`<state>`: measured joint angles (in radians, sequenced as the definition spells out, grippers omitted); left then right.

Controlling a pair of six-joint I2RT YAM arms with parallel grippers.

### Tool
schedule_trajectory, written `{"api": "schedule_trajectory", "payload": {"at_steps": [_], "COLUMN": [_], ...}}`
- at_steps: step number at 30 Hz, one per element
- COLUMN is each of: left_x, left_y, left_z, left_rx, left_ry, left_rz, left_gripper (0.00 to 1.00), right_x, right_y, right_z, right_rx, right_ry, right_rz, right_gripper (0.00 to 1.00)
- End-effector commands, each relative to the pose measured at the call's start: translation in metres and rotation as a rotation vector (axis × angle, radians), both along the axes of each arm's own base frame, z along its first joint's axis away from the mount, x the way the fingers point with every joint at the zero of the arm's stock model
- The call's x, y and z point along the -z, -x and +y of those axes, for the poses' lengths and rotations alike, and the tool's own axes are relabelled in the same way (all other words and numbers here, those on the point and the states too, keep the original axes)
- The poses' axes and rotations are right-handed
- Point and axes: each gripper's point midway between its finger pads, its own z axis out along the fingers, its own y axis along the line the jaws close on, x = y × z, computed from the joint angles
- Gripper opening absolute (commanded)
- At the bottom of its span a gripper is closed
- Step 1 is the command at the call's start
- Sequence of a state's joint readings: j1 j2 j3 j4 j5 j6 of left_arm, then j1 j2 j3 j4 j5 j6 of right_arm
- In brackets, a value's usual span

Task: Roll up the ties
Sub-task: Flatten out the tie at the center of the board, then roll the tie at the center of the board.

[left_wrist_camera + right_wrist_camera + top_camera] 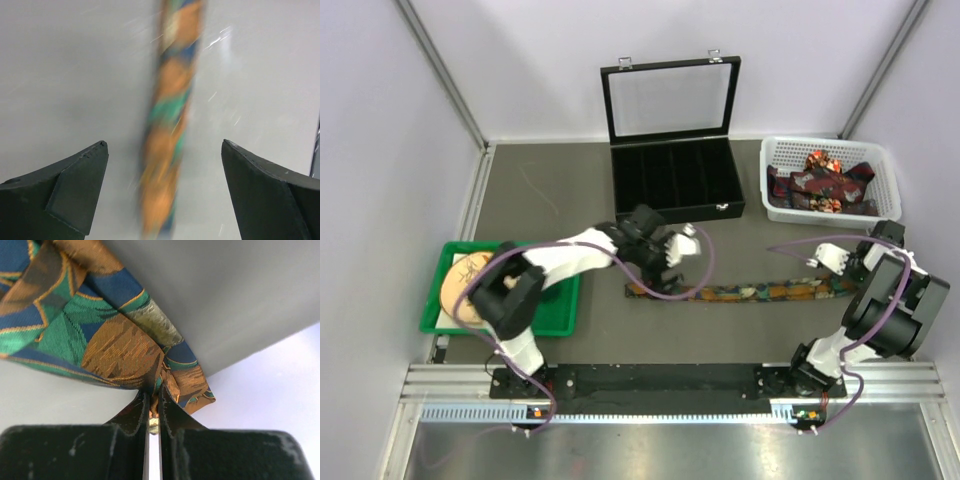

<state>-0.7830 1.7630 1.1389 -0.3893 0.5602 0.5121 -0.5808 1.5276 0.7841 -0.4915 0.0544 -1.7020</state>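
Observation:
One tie [750,292], patterned in orange, green and blue, lies stretched left to right on the grey table in front of the arms. My left gripper [675,255] hovers open over its narrow left end. In the left wrist view the tie [172,90] is blurred and runs between the wide-apart fingers of the left gripper [164,144], touching neither. My right gripper [842,272] is at the tie's wide right end. The right wrist view shows the right gripper [154,395] shut on a bunched fold of the tie [110,340]. More ties [825,185] lie heaped in a white basket [775,165].
An open black case [675,200] with several compartments stands at the back centre, its glass lid upright. A green tray [555,310] holding a round beige object sits at the left. The white basket is at the back right. Purple cables loop from both arms.

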Motion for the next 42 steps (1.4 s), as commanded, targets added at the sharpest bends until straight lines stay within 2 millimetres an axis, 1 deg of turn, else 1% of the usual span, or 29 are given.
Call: {"api": "schedule_trajectory", "payload": {"at_steps": [1, 4, 6, 7, 8, 10, 11, 13, 14, 16, 17, 18, 19, 20, 22, 24, 25, 26, 28, 29, 32, 33, 34, 35, 37, 39, 40, 41, 42], "left_x": [-0.054, -0.077, -0.085, -0.097, -0.101, -0.118, -0.126, -0.145, -0.156, -0.177, -0.183, -0.187, -0.190, -0.187, -0.177, -0.164, -0.165, -0.164, -0.165, -0.164, -0.161, -0.157, -0.144, -0.132, -0.106, -0.092, -0.078, -0.072, -0.066], "left_y": [-0.021, -0.029, -0.027, -0.027, -0.027, -0.027, -0.033, -0.037, -0.042, -0.045, -0.046, -0.047, -0.047, -0.047, -0.052, -0.049, -0.047, -0.043, -0.043, -0.044, -0.051, -0.050, -0.047, -0.034, -0.029, -0.026, -0.022, -0.020, -0.020], "left_z": [0.060, 0.088, 0.098, 0.103, 0.107, 0.111, 0.113, 0.117, 0.117, 0.120, 0.120, 0.120, 0.117, 0.114, 0.110, 0.115, 0.108, 0.106, 0.107, 0.106, 0.105, 0.105, 0.105, 0.103, 0.105, 0.102, 0.101, 0.100, 0.098], "left_rx": [-0.100, -0.150, -0.175, -0.201, -0.222, -0.281, -0.321, -0.406, -0.431, -0.501, -0.516, -0.547, -0.550, -0.545, -0.564, -0.579, -0.517, -0.473, -0.432, -0.412, -0.386, -0.327, -0.280, -0.211, -0.130, -0.073, -0.048, -0.020, 0.010], "left_ry": [0.046, 0.046, 0.049, 0.069, 0.073, 0.116, 0.136, 0.190, 0.219, 0.264, 0.279, 0.293, 0.304, 0.309, 0.288, 0.218, 0.204, 0.183, 0.169, 0.175, 0.213, 0.196, 0.170, 0.152, 0.102, 0.097, 0.087, 0.087, 0.093], "left_rz": [-0.142, -0.237, -0.256, -0.288, -0.298, -0.321, -0.353, -0.376, -0.406, -0.422, -0.424, -0.405, -0.393, -0.380, -0.332, -0.273, -0.248, -0.243, -0.265, -0.290, -0.384, -0.419, -0.409, -0.365, -0.350, -0.342, -0.315, -0.305, -0.311], "left_gripper": [0.99, 0.99, 0.99, 0.99, 0.99, 0.99, 0.99, 0.99, 0.99, 0.99, 0.99, 0.99, 0.99, 0.99, 0.99, 0.99, 0.99, 0.99, 0.99, 0.99, 0.99, 0.99, 0.99, 0.99, 0.99, 0.99, 0.99, 0.99, 0.99], "right_x": [-0.012, -0.009, -0.010, -0.010, -0.012, -0.021, -0.028, -0.039, -0.056, -0.067, -0.084, -0.091, -0.096, -0.110, -0.136, -0.170, -0.182, -0.202, -0.234, -0.245, -0.267, -0.261, -0.254, -0.260, -0.244, -0.221, -0.218, -0.196, -0.190], "right_y": [-0.016, -0.021, -0.025, -0.027, -0.028, -0.030, -0.033, -0.033, -0.040, -0.037, -0.044, -0.043, -0.041, -0.050, -0.054, -0.068, -0.074, -0.090, -0.101, -0.110, -0.112, -0.109, -0.108, -0.107, -0.091, -0.082, -0.076, -0.070, -0.065], "right_z": [-0.028, -0.037, -0.043, -0.044, -0.045, -0.043, -0.042, -0.037, -0.037, -0.030, -0.029, -0.026, -0.019, -0.011, 0.005, 0.031, 0.040, 0.054, 0.074, 0.093, 0.154, 0.191, 0.213, 0.234, 0.292, 0.325, 0.346, 0.355, 0.364], "right_rx": [0.016, 0.030, 0.040, 0.042, 0.046, 0.057, 0.059, 0.082, 0.082, 0.109, 0.110, 0.131, 0.134, 0.119, 0.133, 0.143, 0.146, 0.123, 0.193, 0.165, 0.142, 0.149, 0.153, 0.146, 0.185, 0.310, 0.315, 0.378, 0.467], "right_ry": [0.077, 0.103, 0.123, 0.125, 0.131, 0.132, 0.130, 0.100, 0.098, 0.063, 0.058, 0.045, 0.018, -0.005, -0.041, -0.115, -0.140, -0.175, -0.275, -0.340, -0.571, -0.678, -0.733, -0.796, -0.984, -1.132, -1.219, -1.258, -1.311], "right_rz": [-0.053, -0.064, -0.076, -0.080, -0.086, -0.110, -0.128, -0.153, -0.201, -0.209, -0.254, -0.266, -0.270, -0.307, -0.383, -0.511, -0.562, -0.655, -0.820, -0.865, -0.887, -0.815, -0.745, -0.708, -0.503, -0.305, -0.214, -0.114, -0.040], "right_gripper": [0.00, 0.00, 0.00, 0.00, 0.05, 0.24, 0.42, 0.54, 0.63, 0.69, 0.77, 0.86, 0.95, 0.99, 0.99, 0.99, 0.99, 0.99, 0.99, 0.99, 0.99, 0.99, 0.99, 0.99, 0.99, 0.99, 0.99, 0.97, 0.95]}}
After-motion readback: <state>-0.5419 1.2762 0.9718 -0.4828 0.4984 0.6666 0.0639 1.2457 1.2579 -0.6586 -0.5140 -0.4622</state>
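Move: Pinched in the right fingers, practically at the hand point, is the right end of the tie; the tie's middle lies about 31 cm to this hand's left. The white basket's middle stands some 24 cm ahead and 17 cm left of it. From the open left hand, the tie's left end lies about 10 cm left, 1 cm back and 5 cm below; the black box's middle is roughly 25 cm ahead and 2 cm right. Pulling the tie's end about 3 cm farther right along the table, the right hand then opens wide, lets go, and lifts over 20 cm while sweeping left and somewhat forward towards the gap between box and basket, fingers swinging some 60 degrees to point left. The left hand, still open, leaves the tie, going left past its end and up, then partly sinks again. ##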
